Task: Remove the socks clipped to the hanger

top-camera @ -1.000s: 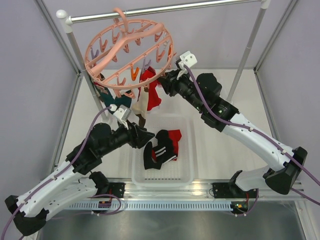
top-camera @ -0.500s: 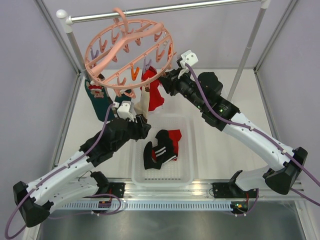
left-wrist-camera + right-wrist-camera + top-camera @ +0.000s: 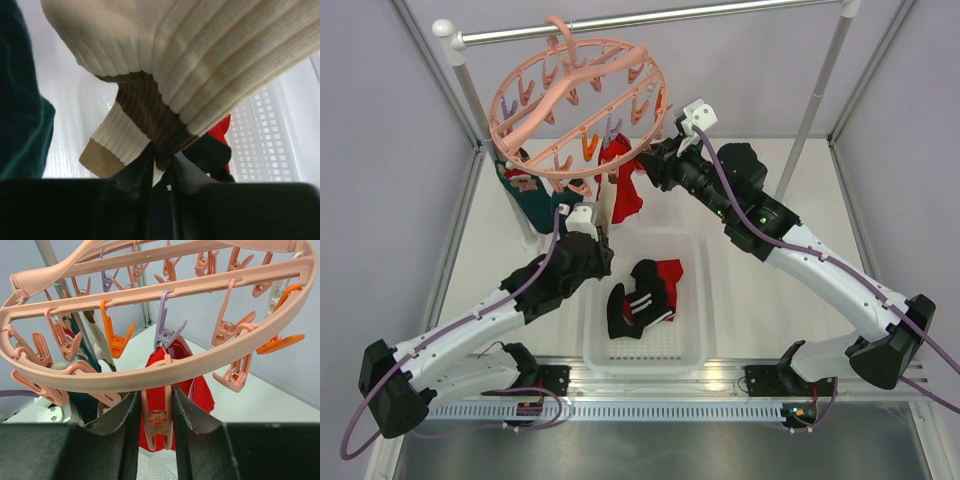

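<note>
The salmon-pink hanger (image 3: 575, 100) hangs by its hook from the metal rail. A red sock (image 3: 625, 185), a dark teal sock (image 3: 532, 200) and a beige-brown sock (image 3: 210, 60) hang from its clips. My left gripper (image 3: 162, 162) is under the ring and shut on the brown band of the beige-brown sock, and in the top view this gripper (image 3: 595, 225) hides most of that sock. My right gripper (image 3: 156, 410) is shut on a pink clip (image 3: 156, 425) at the ring's near rim (image 3: 165, 367), with the red sock (image 3: 200, 385) just behind it.
A white perforated basket (image 3: 690, 340) on the table below the hanger holds black-and-white striped and red socks (image 3: 642, 292). Upright rack poles (image 3: 815, 100) stand at both sides. Purple walls close in left and right.
My left arm has moved down and forward under the hanger, and its jaws have closed on the beige-brown sock. The right arm has stayed on its clip.
</note>
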`<state>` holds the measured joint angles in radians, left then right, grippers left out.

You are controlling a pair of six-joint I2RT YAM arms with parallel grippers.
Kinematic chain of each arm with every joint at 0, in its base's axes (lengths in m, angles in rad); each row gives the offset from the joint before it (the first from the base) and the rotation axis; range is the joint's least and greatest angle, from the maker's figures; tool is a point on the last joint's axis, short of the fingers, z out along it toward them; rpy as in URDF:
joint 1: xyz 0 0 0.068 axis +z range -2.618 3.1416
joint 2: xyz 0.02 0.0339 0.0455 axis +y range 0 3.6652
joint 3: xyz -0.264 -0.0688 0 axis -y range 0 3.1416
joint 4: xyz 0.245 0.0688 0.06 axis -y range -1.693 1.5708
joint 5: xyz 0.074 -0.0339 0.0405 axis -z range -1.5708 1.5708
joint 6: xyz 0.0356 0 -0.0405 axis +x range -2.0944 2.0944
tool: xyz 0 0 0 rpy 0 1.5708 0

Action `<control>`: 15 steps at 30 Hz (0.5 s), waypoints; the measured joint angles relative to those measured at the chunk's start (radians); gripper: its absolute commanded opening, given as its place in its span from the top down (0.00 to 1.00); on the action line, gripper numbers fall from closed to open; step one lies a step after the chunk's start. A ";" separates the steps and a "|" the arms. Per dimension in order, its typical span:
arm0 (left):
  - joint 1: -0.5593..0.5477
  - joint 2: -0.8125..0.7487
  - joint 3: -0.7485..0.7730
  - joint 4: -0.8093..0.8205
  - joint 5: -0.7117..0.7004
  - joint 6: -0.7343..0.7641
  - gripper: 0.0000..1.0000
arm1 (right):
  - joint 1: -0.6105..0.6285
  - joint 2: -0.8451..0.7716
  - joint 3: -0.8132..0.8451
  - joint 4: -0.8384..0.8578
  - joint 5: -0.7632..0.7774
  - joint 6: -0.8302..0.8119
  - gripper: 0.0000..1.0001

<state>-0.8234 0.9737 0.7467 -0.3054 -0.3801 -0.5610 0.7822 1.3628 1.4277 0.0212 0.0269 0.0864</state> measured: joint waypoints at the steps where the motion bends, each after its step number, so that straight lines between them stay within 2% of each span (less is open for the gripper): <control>1: -0.003 0.000 0.000 0.001 -0.004 0.000 0.89 | -0.001 0.000 0.000 0.000 -0.003 0.002 0.99; 3: -0.008 0.000 0.000 0.005 -0.005 0.001 0.97 | -0.001 0.000 0.000 0.000 -0.005 0.005 0.99; 12: -0.061 0.039 0.031 0.024 0.019 0.005 0.98 | -0.001 0.000 0.000 0.000 -0.013 0.023 0.86; 15: -0.087 0.072 0.060 0.028 0.020 0.004 0.98 | -0.001 -0.003 -0.003 0.000 -0.019 0.033 0.74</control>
<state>-0.9100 1.0454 0.8062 -0.2771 -0.3603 -0.5568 0.7811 1.3602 1.4250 0.0216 0.0078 0.1192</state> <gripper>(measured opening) 0.030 0.327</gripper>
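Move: The beige sock with the brown band hangs between the left fingertips, its middle about 3 cm ahead of and 5 cm above that hand. From there the red sock hangs some 11 cm ahead, 4 cm right and 15 cm up, a dark green sock 10 cm ahead, 8 cm left and 8 cm up, and the basket's sock pile lies 8 cm right, 3 cm nearer and 16 cm below. From the right hand the beige sock is about 5 cm back, 9 cm left and 20 cm below. The beige sock's brown band is pinched as the left fingers, still partly open at first, shut fully on it; then the left hand, gathering speed, draws it about 4 cm to the right over the basket, with only a slight drift back and up. The right hand stays in place, keeping its pinch on the peach clip at the hanger rim. ##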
